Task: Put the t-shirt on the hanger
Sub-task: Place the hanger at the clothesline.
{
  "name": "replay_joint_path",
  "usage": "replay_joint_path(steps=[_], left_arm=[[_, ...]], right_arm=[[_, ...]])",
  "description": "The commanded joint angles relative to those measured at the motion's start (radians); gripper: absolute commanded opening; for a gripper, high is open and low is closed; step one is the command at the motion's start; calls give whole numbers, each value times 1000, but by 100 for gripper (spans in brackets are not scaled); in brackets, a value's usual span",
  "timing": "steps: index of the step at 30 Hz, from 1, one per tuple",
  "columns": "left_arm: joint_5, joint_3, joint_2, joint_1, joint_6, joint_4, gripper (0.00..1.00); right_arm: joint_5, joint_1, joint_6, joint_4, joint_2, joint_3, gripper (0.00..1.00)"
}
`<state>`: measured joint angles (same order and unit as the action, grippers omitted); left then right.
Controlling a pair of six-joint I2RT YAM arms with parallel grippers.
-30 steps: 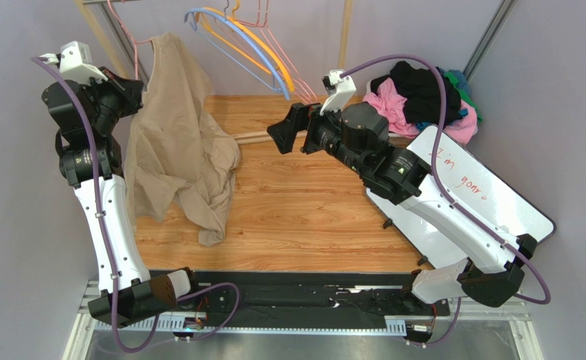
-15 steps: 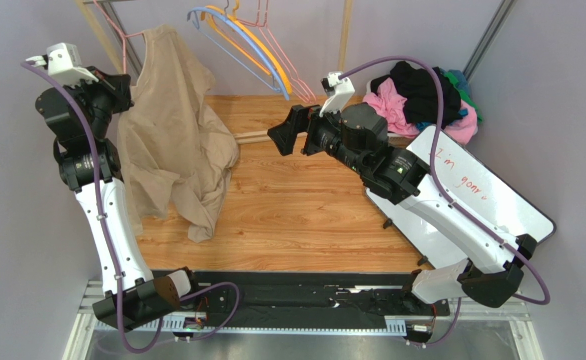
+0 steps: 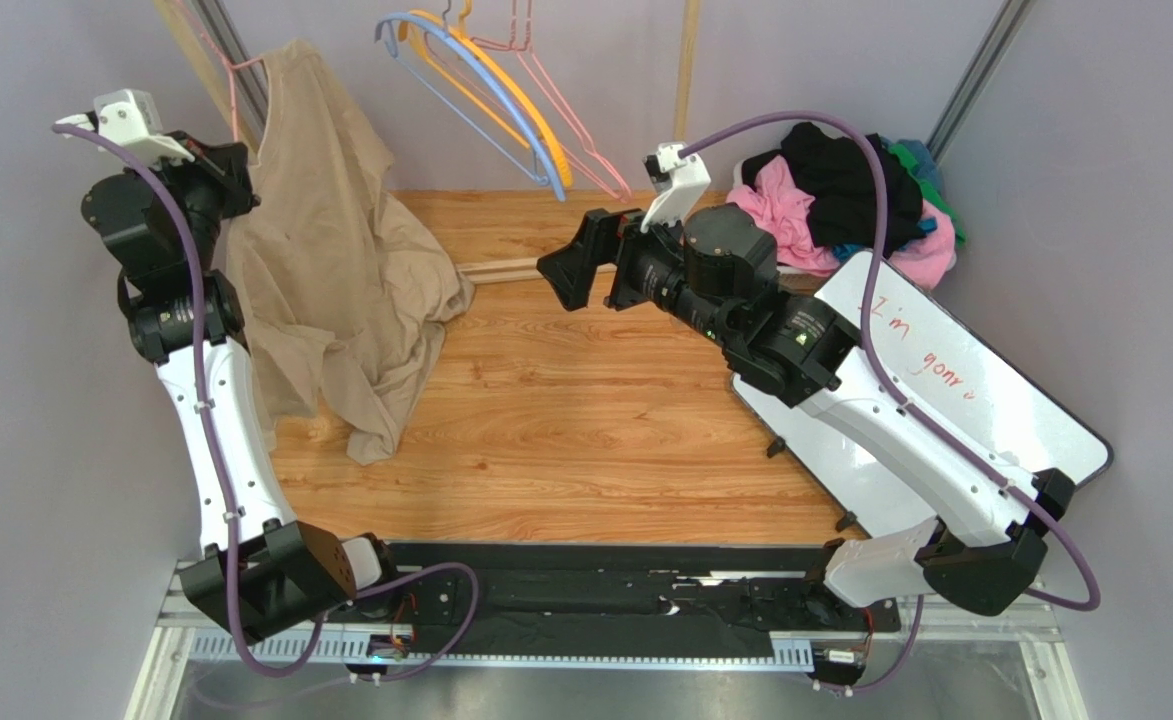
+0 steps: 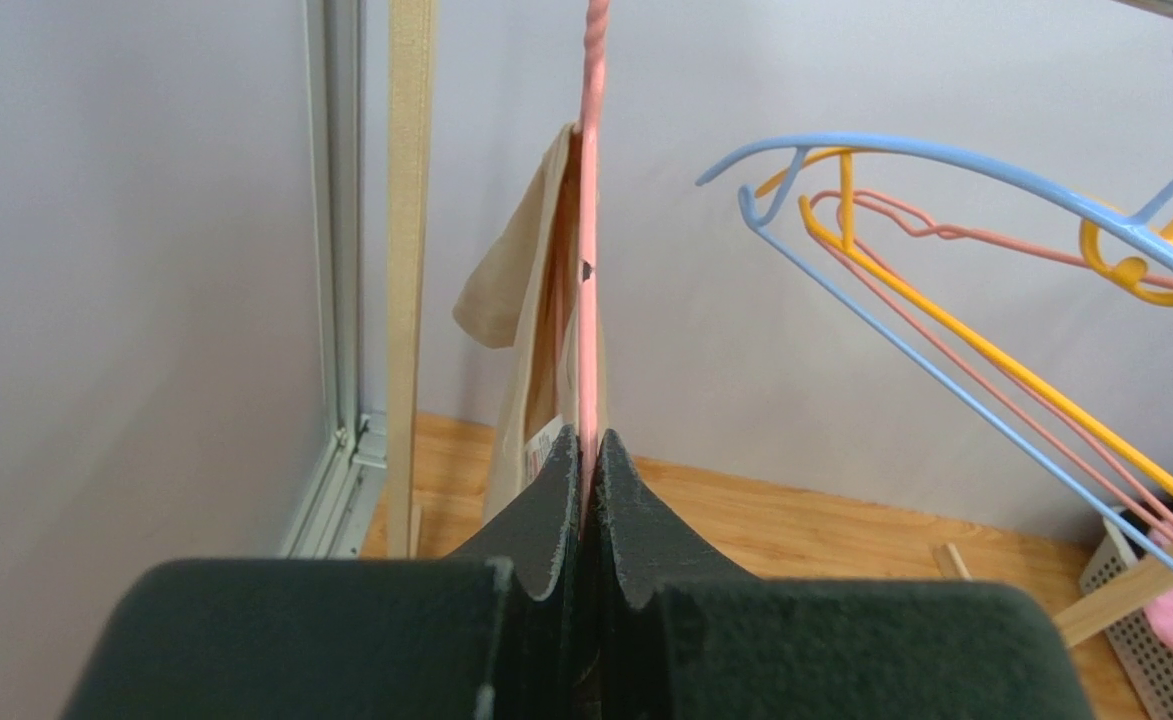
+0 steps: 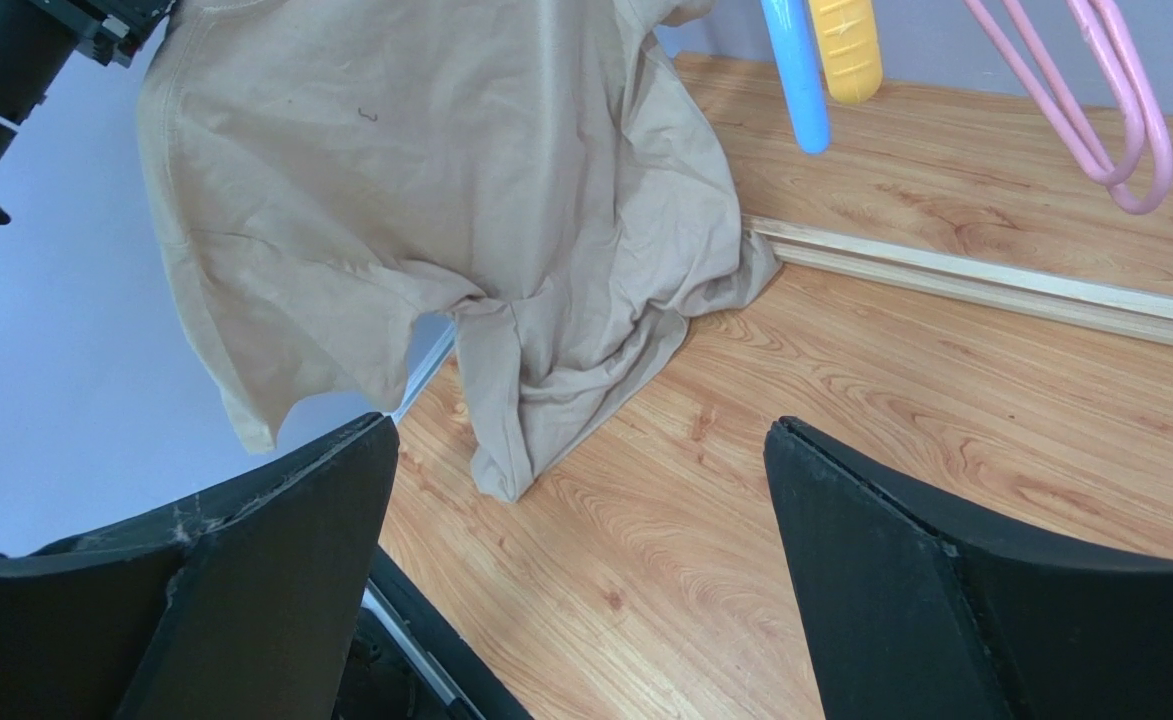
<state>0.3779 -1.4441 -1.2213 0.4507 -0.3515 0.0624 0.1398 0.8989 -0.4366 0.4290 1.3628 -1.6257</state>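
Note:
The tan t-shirt [image 3: 322,255] hangs draped over the thin pink wire hanger [image 3: 226,72] at the back left, its lower part trailing onto the wooden table. My left gripper [image 3: 235,162] is shut on the hanger's wire. In the left wrist view the pink hanger [image 4: 589,225] rises straight up from between the closed fingertips [image 4: 589,447], with the t-shirt [image 4: 532,300] and its white label just behind. My right gripper [image 3: 577,263] hovers mid-table, open and holding nothing. The right wrist view has the t-shirt [image 5: 442,165] ahead of the open right gripper [image 5: 577,450].
A blue hanger [image 3: 465,83], an orange hanger [image 3: 525,105] and more pink wire hangers [image 3: 570,113] hang from the rack at the back. A pile of pink and black clothes [image 3: 848,195] sits back right, beside a tilted whiteboard [image 3: 953,390]. A wooden rack post [image 3: 685,68] stands behind.
My left arm has carried the hanger and t-shirt toward the back left; the shirt's trailing hem slid left across the table. The right arm has stayed still.

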Motion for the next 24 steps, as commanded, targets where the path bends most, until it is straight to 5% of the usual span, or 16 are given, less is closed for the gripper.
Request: replay_joint_path(steps=[1,7,17,19,24], left_arm=[[-22,20,-9,13,23,-208,0],[-34,74,-20,13,61,-253,0],[-85,57,-43,14,164,-66,0],[-85,66,-26,13,175,-4,9],[-80,111,35,14,207,86,58]], right_arm=[[-9,-9,-1,-19,-24,9,100],[-23,-12,-4,-19,-22,18,100],[-28,-17,-2,-18,-28,38,100],[-31,-17,4,-18,-34,43,100],[-28,-18,32,-16,-53,64,100]])
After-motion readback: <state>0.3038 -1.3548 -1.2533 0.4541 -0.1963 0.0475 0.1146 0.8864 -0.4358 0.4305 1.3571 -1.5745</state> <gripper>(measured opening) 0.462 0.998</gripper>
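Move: The left hand already pinches the near side of the pink hanger with the t-shirt on it; the clothesline bar where its hook goes is some 18 cm ahead and 18 cm above, with no sideways offset. The blue hanger hangs about 20 cm ahead and 26 cm right, 10 cm higher; the wooden post stands roughly 22 cm ahead, 9 cm left, passing hand height. From the right hand that bar spot is about 30 cm ahead, 40 cm left and 24 cm up. Still pinching the near side of the pink hanger, the left hand lowers it about 4 cm to set the hook on the clothesline, drifting some 3 cm left and 2 cm forward and rolling slightly, left side up. Then its fingers open to about half and let go of the wire as the hand sinks a little more and starts to ease back. The open, empty right hand sinks about 2 cm. ##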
